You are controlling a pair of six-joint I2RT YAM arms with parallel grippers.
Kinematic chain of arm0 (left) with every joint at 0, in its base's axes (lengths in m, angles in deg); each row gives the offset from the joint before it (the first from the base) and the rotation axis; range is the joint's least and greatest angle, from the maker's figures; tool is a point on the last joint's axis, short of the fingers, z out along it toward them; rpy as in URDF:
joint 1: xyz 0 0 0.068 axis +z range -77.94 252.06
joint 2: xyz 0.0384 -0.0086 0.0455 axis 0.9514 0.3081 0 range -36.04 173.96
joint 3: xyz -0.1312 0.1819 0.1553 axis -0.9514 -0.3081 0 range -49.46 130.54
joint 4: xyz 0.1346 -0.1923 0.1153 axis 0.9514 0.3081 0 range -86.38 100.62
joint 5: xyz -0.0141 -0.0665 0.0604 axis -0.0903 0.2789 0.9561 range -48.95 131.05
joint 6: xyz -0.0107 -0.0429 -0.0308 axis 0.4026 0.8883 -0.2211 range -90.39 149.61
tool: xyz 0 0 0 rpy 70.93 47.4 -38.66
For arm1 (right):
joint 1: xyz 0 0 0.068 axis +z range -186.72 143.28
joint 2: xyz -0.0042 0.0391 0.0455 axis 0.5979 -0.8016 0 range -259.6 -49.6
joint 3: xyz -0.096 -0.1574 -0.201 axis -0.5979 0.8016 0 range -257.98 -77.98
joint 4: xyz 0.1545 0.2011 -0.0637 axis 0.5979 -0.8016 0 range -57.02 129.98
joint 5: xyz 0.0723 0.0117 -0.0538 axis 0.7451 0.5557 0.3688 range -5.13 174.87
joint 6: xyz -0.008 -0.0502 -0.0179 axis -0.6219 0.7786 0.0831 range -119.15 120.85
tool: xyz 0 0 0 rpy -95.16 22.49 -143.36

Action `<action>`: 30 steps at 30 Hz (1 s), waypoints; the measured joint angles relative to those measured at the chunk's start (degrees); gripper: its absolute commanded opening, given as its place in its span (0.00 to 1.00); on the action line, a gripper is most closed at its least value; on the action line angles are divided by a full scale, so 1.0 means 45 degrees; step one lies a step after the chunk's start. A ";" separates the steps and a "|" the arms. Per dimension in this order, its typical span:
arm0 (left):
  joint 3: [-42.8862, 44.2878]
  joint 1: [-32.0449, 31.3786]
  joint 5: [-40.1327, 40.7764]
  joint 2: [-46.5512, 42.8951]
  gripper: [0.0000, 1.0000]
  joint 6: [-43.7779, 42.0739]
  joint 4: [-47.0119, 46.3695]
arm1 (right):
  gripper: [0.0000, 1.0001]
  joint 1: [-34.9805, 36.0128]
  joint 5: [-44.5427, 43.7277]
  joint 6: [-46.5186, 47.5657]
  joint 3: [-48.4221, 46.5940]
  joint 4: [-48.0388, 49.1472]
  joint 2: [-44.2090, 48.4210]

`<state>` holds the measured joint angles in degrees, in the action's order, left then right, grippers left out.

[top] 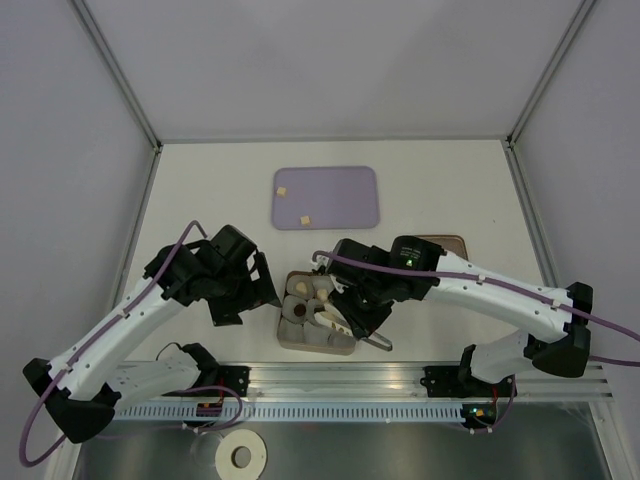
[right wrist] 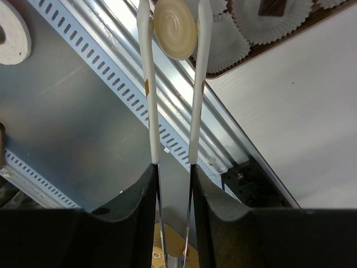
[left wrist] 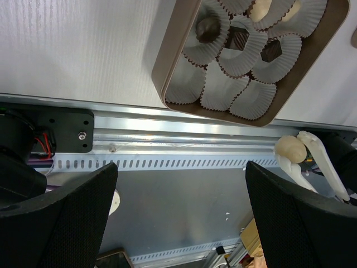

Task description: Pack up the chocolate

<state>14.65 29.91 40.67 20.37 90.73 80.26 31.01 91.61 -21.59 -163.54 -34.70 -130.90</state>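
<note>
A brown box lined with white paper cups lies at the table's near edge. Three of its cups hold dark chocolate and others hold cream pieces. My right gripper is shut on white tongs. The tongs' tips pinch a round cream chocolate above the box, over its cups. That piece also shows in the left wrist view. My left gripper hangs open and empty, left of the box. Two cream pieces lie on the purple tray.
A flat brown lid lies behind the right arm. The slotted aluminium rail runs along the near edge, with a white tape roll below it. Grey walls enclose the table on three sides.
</note>
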 measured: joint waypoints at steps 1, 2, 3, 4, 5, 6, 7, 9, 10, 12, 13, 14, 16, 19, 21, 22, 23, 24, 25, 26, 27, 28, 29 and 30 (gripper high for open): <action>0.0000 0.0000 0.0000 0.0034 1.00 -0.0029 0.0005 | 0.07 0.0141 0.0078 -0.0126 0.0136 0.0029 0.0005; 0.0000 0.0000 -0.0005 0.0068 1.00 -0.0049 0.0000 | 0.07 0.0214 0.0131 -0.0257 0.0272 0.0068 0.0010; 0.0000 0.0000 -0.0010 0.0092 1.00 -0.0063 0.0000 | 0.07 0.0238 0.0170 -0.0379 0.0398 0.0087 0.0010; -0.0005 0.0000 -0.0019 0.0097 1.00 -0.0068 0.0000 | 0.07 0.0248 0.0189 -0.0476 0.0520 0.0112 0.0010; -0.0024 0.0000 -0.0034 0.0087 1.00 -0.0068 0.0000 | 0.07 0.0267 0.0199 -0.0554 0.0617 0.0126 0.0010; -0.0058 0.0000 -0.0039 0.0068 1.00 -0.0068 -0.0005 | 0.07 0.0282 0.0209 -0.0646 0.0729 0.0151 0.0015; -0.0121 0.0000 -0.0039 0.0024 1.00 -0.0068 -0.0005 | 0.07 0.0311 0.0219 -0.0709 0.0840 0.0199 0.0034; -0.0223 0.0000 -0.0044 -0.0073 1.00 -0.0063 0.0005 | 0.07 0.0418 0.0267 -0.0801 0.1083 0.0253 0.0112; -0.0262 0.0000 -0.0044 -0.0146 1.00 -0.0063 0.0005 | 0.07 0.0461 0.0291 -0.0840 0.1171 0.0262 0.0151; -0.0335 0.0000 -0.0044 -0.0321 1.00 -0.0058 -0.0005 | 0.07 0.0578 0.0321 -0.0889 0.1365 0.0257 0.0257; -0.0379 0.0000 -0.0044 -0.0413 1.00 -0.0053 0.0000 | 0.07 0.0622 0.0335 -0.0903 0.1443 0.0257 0.0301; -0.0442 0.0000 -0.0049 -0.0510 1.00 -0.0044 -0.0005 | 0.07 0.0665 0.0355 -0.0918 0.1515 0.0253 0.0350; -0.0612 0.0000 -0.0049 -0.0675 1.00 0.0010 0.0000 | 0.07 0.0724 0.0364 -0.0923 0.1608 0.0233 0.0413; -0.0821 0.0000 -0.0053 -0.0787 1.00 0.0097 0.0010 | 0.07 0.0748 0.0432 -0.0913 0.1705 0.0209 0.0442; -0.0855 0.0000 -0.0058 -0.0811 1.00 0.0141 0.0005 | 0.07 0.0753 0.0457 -0.0908 0.1797 0.0214 0.0457; -0.0865 0.0000 -0.0058 -0.0831 1.00 0.0170 -0.0005 | 0.08 0.0758 0.0452 -0.0903 0.1870 0.0214 0.0461; -0.0884 0.0000 -0.0058 -0.0865 1.00 0.0185 -0.0005 | 0.08 0.0758 0.0447 -0.0884 0.1957 0.0223 0.0461; -0.0913 0.0000 -0.0058 -0.0908 1.00 0.0223 0.0000 | 0.08 0.0758 0.0423 -0.0874 0.2045 0.0233 0.0461; -0.0942 0.0000 -0.0063 -0.0952 1.00 0.0238 0.0000 | 0.08 0.0758 0.0389 -0.0879 0.2123 0.0248 0.0457; -0.0957 0.0000 -0.0063 -0.0991 1.00 0.0272 0.0000 | 0.09 0.0758 0.0296 -0.0889 0.2205 0.0267 0.0437; -0.0957 0.0000 -0.0068 -0.1015 0.99 0.0316 0.0005 | 0.10 0.0758 0.0204 -0.0928 0.2268 0.0282 0.0403; -0.0957 0.0000 -0.0068 -0.1035 1.00 0.0350 0.0000 | 0.10 0.0758 0.0126 -0.0971 0.2307 0.0316 0.0345; -0.0957 0.0000 -0.0068 -0.1064 1.00 0.0389 0.0000 | 0.10 0.0758 0.0049 -0.1001 0.2322 0.0379 0.0287; -0.0957 0.0000 -0.0073 -0.1078 1.00 0.0437 0.0000 | 0.10 0.0758 -0.0068 -0.1044 0.2331 0.0466 0.0204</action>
<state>10.35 29.91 40.34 15.51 92.70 80.26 34.42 91.30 -26.29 -153.05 -32.60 -129.98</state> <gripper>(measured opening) 0.993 0.338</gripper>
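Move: The near-right empty paper cup of the box, where the light round chocolate in the right hand's tongs is headed, lies about 4 cm ahead, 4 cm left and 18 cm below that hand. The empty middle cup of the near row stands some 6 cm left of it, and the cup with the dark diamond chocolate about 6 cm beyond it. From the left hand, the near-right cup is level fore-and-aft, roughly 16 cm to the right and 16 cm lower. Downward and back, with a drift to the right, the right hand sinks about 4.5 cm, bringing the tongs and the chocolate they still pinch towards the near-right corner cup. It draws back some 3 cm and stops going back just before the end while the sinking goes on; the wrist tilts slightly, its left side dipping, and the fingers keep their hold on the tongs. ##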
